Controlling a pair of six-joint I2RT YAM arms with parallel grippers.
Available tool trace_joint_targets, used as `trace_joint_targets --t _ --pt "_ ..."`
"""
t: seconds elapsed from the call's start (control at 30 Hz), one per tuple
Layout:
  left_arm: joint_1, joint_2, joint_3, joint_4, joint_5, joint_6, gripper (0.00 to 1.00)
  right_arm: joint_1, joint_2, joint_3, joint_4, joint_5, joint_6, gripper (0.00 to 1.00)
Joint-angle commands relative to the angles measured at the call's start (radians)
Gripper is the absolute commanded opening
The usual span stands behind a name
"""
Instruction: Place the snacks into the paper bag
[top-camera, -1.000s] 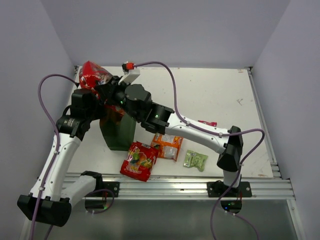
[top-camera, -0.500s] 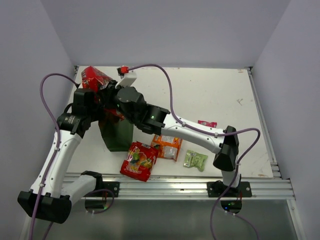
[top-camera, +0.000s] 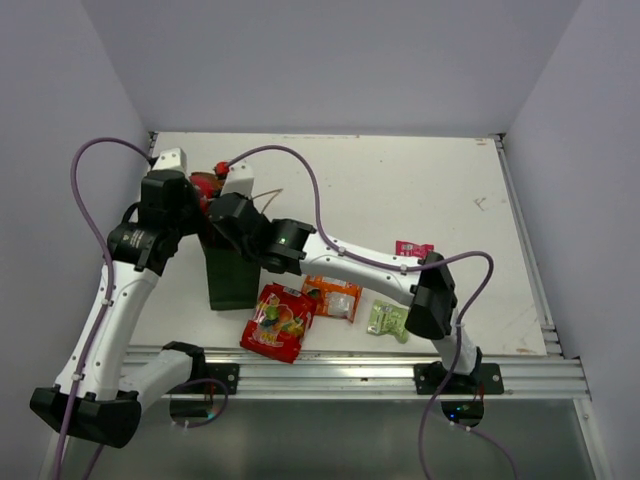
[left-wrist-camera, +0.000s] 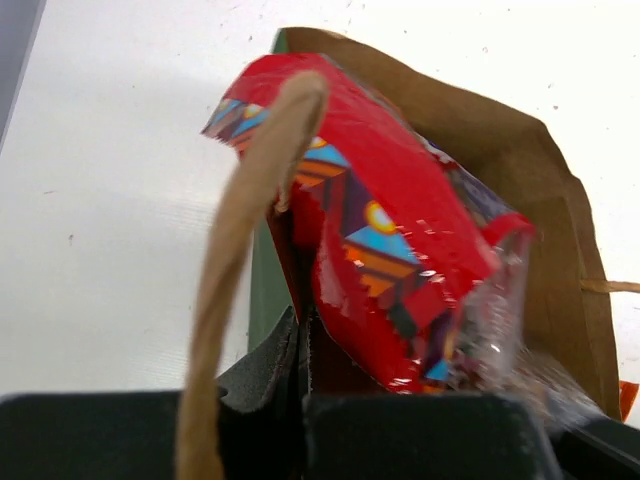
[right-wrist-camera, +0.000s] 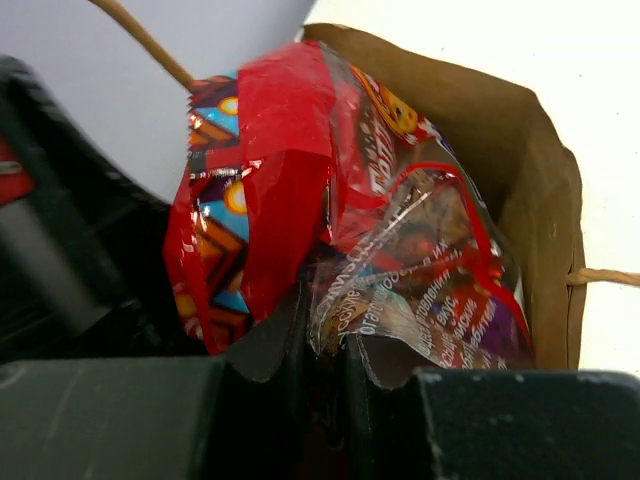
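A large red snack packet (left-wrist-camera: 390, 210) stands in the mouth of the dark green paper bag (top-camera: 232, 285), whose brown inside (left-wrist-camera: 560, 230) shows behind it. My left gripper (left-wrist-camera: 305, 345) is shut on the bag's rim, with the bag's loop handle (left-wrist-camera: 240, 230) hanging in front. My right gripper (right-wrist-camera: 325, 330) is shut on the packet (right-wrist-camera: 400, 230) at its crinkly clear edge. From above, both wrists crowd over the bag and only a bit of red packet (top-camera: 205, 185) shows. A second red packet (top-camera: 278, 320), an orange-white one (top-camera: 335, 295), a pale green one (top-camera: 388, 320) and a pink one (top-camera: 413, 248) lie on the table.
The right arm (top-camera: 350, 262) stretches across the table from its base at the near right, passing just above the loose packets. The bag stands near the table's left edge, close to the side wall. Purple cables loop over both arms.
My right gripper has come down with the red packet, from high above the bag into its mouth. The loose packets on the table have not moved.
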Motion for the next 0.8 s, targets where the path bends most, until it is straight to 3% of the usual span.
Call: trace_joint_targets --t 0.0,0.1,0.2,0.27,0.3,0.43,0.5,0.57,0.77 --pt "-0.015 -0.028 0.024 0.102 0.051 0.022 0.00 0.020 0.066 0.113 0.002 -0.048 -0.030 0.00" --pt "-0.015 -0.031 0.015 0.105 0.055 0.028 0.00 0.020 0.082 0.144 0.001 -0.066 -0.036 0.00" --pt "-0.015 -0.032 -0.009 0.119 0.074 0.028 0.00 0.018 0.077 0.173 0.008 -0.076 -0.073 0.08" --pt "-0.015 -0.037 -0.042 0.140 0.087 0.036 0.00 0.020 0.065 0.219 0.013 -0.082 -0.120 0.19" --pt "-0.015 -0.046 -0.057 0.151 0.088 0.048 0.00 0.020 0.057 0.236 0.015 -0.085 -0.158 0.31" --pt "-0.015 -0.065 -0.118 0.162 0.055 0.073 0.00 0.027 -0.010 0.338 0.016 -0.086 -0.262 0.57" --pt "-0.015 -0.074 -0.118 0.154 0.034 0.085 0.00 0.030 -0.042 0.350 0.018 -0.091 -0.298 0.63" --pt "-0.015 -0.075 -0.106 0.141 0.011 0.096 0.00 0.037 -0.103 0.343 0.016 -0.096 -0.333 0.76" --pt "-0.015 -0.088 -0.112 0.108 -0.049 0.146 0.00 0.058 -0.280 0.219 -0.053 -0.068 -0.353 0.77"
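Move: The right gripper holds the red snack packet, already partly in the mouth of the paper bag. The bag's middle is about 3 cm ahead, 1 cm right and 15 cm below that hand. The other red packet lies on the table roughly 14 cm back and 10 cm right; the orange packet is 7 cm back and 23 cm right, both some 29 cm down. From the left gripper, shut on the rim, the bag's middle is 3 cm ahead, 6 cm right and 12 cm below. Push the packet some 4 cm farther down into the paper bag with the right gripper, then open its fingers wide and let go. Lift the hand about 14 cm from its lowest point, back out of the mouth and slightly right, tipping the fingers up. Keep the left gripper pinched on the bag's left rim, nearly still. ##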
